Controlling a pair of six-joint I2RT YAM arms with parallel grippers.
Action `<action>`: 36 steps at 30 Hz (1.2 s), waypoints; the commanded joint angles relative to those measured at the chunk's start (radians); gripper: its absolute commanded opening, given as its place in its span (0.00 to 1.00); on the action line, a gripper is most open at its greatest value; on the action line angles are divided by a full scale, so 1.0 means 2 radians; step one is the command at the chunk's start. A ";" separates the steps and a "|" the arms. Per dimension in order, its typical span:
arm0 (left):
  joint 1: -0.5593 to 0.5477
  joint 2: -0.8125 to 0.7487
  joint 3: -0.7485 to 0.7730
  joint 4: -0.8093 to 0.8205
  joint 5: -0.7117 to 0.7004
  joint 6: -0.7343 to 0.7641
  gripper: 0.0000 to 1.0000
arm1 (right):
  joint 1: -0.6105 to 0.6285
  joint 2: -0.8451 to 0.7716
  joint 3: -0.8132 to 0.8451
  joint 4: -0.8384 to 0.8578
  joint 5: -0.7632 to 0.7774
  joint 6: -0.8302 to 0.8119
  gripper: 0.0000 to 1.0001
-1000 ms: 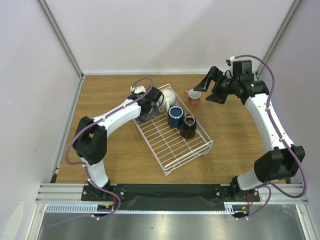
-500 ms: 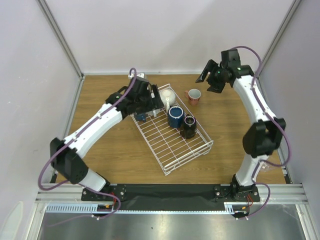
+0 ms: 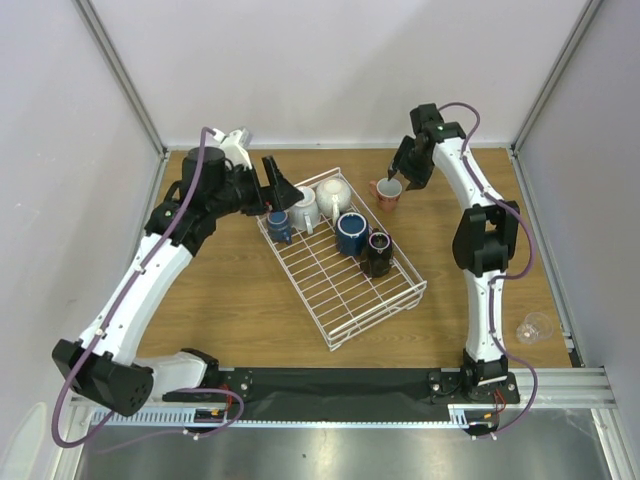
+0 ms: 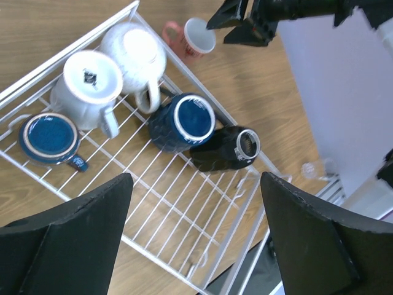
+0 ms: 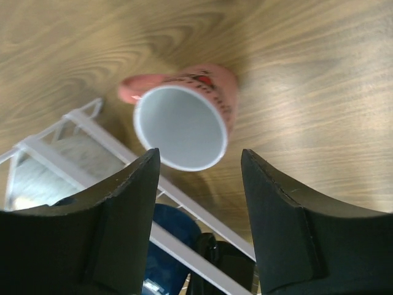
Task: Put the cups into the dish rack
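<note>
The white wire dish rack [image 3: 345,285] lies slanted across the table middle. Several cups sit at its far end: small navy [image 3: 279,225], white [image 3: 303,208], cream [image 3: 333,194], blue [image 3: 351,233] and black [image 3: 377,253]. In the left wrist view the navy [image 4: 49,136], white [image 4: 86,83] and blue [image 4: 184,121] ones stand bottom up. A salmon-pink cup [image 3: 388,192] stands upright on the wood just beyond the rack's far corner. My right gripper [image 5: 198,157] is open just above it, the cup [image 5: 184,123] ahead of the tips, untouched. My left gripper [image 3: 283,192] hangs open and empty above the rack's far left corner.
A clear glass [image 3: 535,326] stands near the table's right edge. Grey walls close off the back and both sides. The near half of the rack [image 4: 184,215] holds no cups. In the left wrist view the right gripper [image 4: 236,24] shows beside the pink cup [image 4: 193,38].
My left arm rose and drew back to the left, leaving the small navy cup in the rack, and its jaws widened. My right gripper swung down over the pink cup, its jaws narrowing.
</note>
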State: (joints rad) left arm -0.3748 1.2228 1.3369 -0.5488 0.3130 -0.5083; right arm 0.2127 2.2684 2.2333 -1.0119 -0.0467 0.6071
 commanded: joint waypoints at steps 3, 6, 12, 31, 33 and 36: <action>0.008 0.001 -0.013 -0.004 0.016 0.038 0.91 | 0.008 0.022 0.027 -0.019 0.023 0.001 0.60; 0.008 0.007 -0.004 -0.004 0.012 0.043 0.91 | 0.009 0.036 0.025 -0.019 0.023 0.003 0.57; 0.009 0.021 0.010 -0.008 0.011 0.047 0.91 | 0.008 0.055 0.021 -0.014 0.018 0.011 0.45; 0.013 0.009 -0.024 0.053 0.136 -0.141 0.92 | -0.015 -0.152 -0.080 0.051 -0.021 -0.036 0.00; 0.009 0.008 -0.039 0.114 0.171 -0.188 0.92 | -0.009 -0.207 -0.123 0.085 -0.035 -0.053 0.00; -0.008 0.010 -0.059 0.195 0.215 -0.275 0.92 | 0.005 -0.333 -0.235 0.171 -0.082 -0.083 0.00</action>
State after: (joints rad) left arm -0.3645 1.2625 1.2442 -0.3843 0.5900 -0.8341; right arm 0.1860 1.8751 1.8633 -0.8700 -0.1005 0.5247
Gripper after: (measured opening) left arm 0.920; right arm 0.173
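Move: The pink cup stands on the table about 3 cm left of the right hand, 1 cm farther out and some 9 cm below. In the dish rack, counted from the right hand and about 8 cm lower, are the white mug level ahead and 17 cm left, the blue mug 11 cm back and 12 cm left, and the black cup 16 cm back and 7 cm left. From the left hand, the pink cup lies about 20 cm ahead, 22 cm right and 27 cm down. Lower the right gripper about 6 cm, nearly straight down, over the pink cup's right wall, and shut the fingers to pinch that wall near the rim. Easing slightly right, lift some 14 cm and draw back towards the base. Meanwhile dip the open, empty left hand about 3 cm, raise it again and shift it right about 4 cm, rolling its left side down and tipping the fingers lower. ##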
